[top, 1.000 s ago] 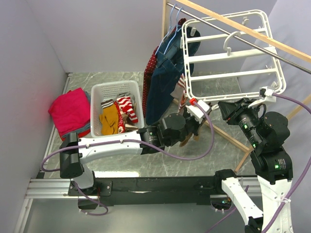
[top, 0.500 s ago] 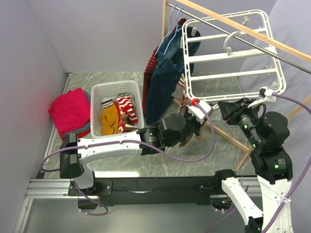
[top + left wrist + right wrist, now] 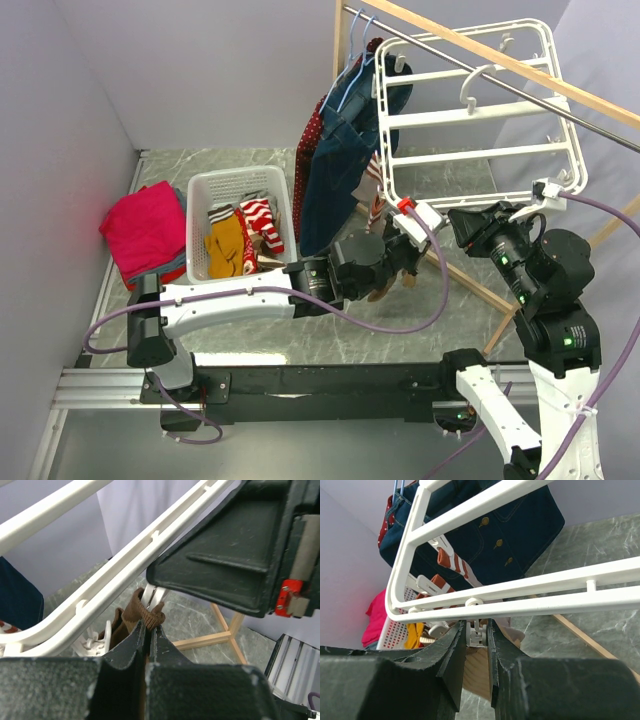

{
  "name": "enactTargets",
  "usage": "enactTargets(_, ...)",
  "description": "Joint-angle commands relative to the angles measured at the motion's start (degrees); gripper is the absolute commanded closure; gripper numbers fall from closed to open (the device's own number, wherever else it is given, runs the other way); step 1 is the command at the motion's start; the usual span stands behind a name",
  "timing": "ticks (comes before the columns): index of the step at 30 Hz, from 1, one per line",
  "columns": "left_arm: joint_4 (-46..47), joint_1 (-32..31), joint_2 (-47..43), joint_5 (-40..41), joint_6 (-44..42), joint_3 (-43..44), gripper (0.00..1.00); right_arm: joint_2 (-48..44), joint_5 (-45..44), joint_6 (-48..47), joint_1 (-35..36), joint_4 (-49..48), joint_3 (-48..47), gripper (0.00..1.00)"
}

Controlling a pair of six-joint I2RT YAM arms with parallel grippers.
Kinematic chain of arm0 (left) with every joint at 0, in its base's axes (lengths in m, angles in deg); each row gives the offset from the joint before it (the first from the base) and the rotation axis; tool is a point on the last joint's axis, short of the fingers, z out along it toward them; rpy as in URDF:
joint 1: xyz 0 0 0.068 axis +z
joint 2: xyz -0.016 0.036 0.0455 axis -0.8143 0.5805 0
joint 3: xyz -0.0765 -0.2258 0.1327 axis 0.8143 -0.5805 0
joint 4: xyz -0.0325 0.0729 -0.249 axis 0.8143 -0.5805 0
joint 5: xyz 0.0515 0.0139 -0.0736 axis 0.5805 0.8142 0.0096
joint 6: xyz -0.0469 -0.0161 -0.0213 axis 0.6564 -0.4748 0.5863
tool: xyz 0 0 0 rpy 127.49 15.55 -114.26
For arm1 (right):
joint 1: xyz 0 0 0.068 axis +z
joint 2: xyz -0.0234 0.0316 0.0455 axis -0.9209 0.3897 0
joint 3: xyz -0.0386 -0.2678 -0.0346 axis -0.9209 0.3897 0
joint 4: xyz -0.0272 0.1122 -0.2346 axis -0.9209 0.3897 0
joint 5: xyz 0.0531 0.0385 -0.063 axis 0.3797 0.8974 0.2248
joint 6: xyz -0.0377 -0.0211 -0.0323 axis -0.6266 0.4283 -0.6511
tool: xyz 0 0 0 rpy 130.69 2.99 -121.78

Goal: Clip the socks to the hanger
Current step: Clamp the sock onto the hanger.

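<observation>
The white hanger (image 3: 470,112) hangs tilted from the metal rod. My left gripper (image 3: 150,628) is shut on a brown sock (image 3: 146,611), holding its ribbed cuff just under the hanger's edge bar (image 3: 125,565) and against a dangling white clip (image 3: 156,596). In the top view that gripper (image 3: 398,258) sits below the frame's near left corner, the sock (image 3: 383,290) drooping under it. My right gripper (image 3: 476,630) is shut on a white clip (image 3: 479,635) beneath the hanger's bar (image 3: 530,602). Two red-and-white striped socks (image 3: 454,562) hang from clips further along.
A white basket (image 3: 222,186) of mixed clothes stands at the left, a folded pink cloth (image 3: 145,230) beside it. A navy garment (image 3: 335,170) hangs on a light-blue hanger from the wooden rack (image 3: 470,45). The rack's floor rail (image 3: 470,285) runs under the arms.
My left gripper has shifted slightly right and up toward the frame with the brown sock in it. The right arm has stayed still.
</observation>
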Motion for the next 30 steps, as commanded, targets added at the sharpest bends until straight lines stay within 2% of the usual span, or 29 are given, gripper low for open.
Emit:
enactTargets(1, 1.15, -0.97, 0.56, -0.21, -1.47, 3.23, 0.99, 0.71, -0.38, -0.02, 0.27, -0.25, 0.23, 1.00)
enactTargets(4, 0.79, -1.23, 0.65, -0.04, -1.11, 3.06, 0.99, 0.37, -0.56, 0.15, 0.27, -0.33, 0.31, 1.00)
enactTargets(5, 0.71, -1.23, 0.65, 0.05, -1.03, 2.79, 0.98, 0.10, -0.47, 0.15, 0.27, -0.42, 0.40, 0.92)
enactTargets(10, 0.79, -1.23, 0.30, 0.49, -0.41, 1.48, 0.95, -0.69, -0.38, 0.24, 0.27, -0.42, -0.12, 0.65)
enactTargets(11, 0.79, -1.23, 0.38, 0.66, -0.50, 1.47, 0.94, -1.04, -0.30, 0.16, 0.27, -0.34, -0.30, 0.56)
enactTargets(14, 0.36, -1.23, 0.56, 0.40, -0.41, 1.91, 0.94, -1.92, -0.38, 0.15, 0.27, -0.07, -0.39, 0.45)
enactTargets(17, 0.44, -1.23, 0.56, 0.49, -0.32, 2.00, 0.91, -2.80, 0.05, -0.11, 0.27, 0.54, -0.48, 0.41)
enactTargets(20, 0.18, -1.23, -0.23, 0.75, 0.21, 1.48, 0.75, -3.67, -0.03, -0.90, 0.27, 2.56, -1.79, 0.37)
enactTargets(21, 0.00, -1.23, -0.58, 0.75, 0.21, 1.30, 0.61, -3.85, -0.29, -1.51, 0.27, 3.09, -2.84, 0.36)
enactTargets(23, -0.35, -1.23, -2.33, 0.66, 3.01, 0.25, 0.48, -4.47, -1.35, -2.13, 0.45, 5.11, -3.99, 0.32)
enactTargets(24, -0.78, -1.23, -3.04, 0.66, 4.24, -0.28, 0.35, -4.64, -1.79, -2.57, 0.36, 5.72, -5.12, 0.32)
enactTargets(30, -7.98, -1.23, -9.28, 4.08, 11.70, -0.90, 0.06, -5.44, -5.65, -5.11, 0.97, 9.85, -9.69, 0.30)
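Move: The clip being squeezed open sits right at the right hand's fingertips, about 1 cm ahead and level. From the left hand, which pinches the brown sock's cuff, that clip is some 2 cm ahead, 2 cm to the right and 1 cm up. Counted from the right hand, the neighbouring clip is about 6 cm left and 2 cm ahead, and the striped socks hang roughly 14 cm left, 6 cm ahead and 5 cm lower. The right fingers let go of the clip they were squeezing, spreading to about two thirds open, so that it can close on the brown cuff. That hand then backs away some 4 cm, rising 2 cm. The left hand keeps its pinch almost in place meanwhile, then opens wide and frees the sock, easing back and left about 1 cm. ##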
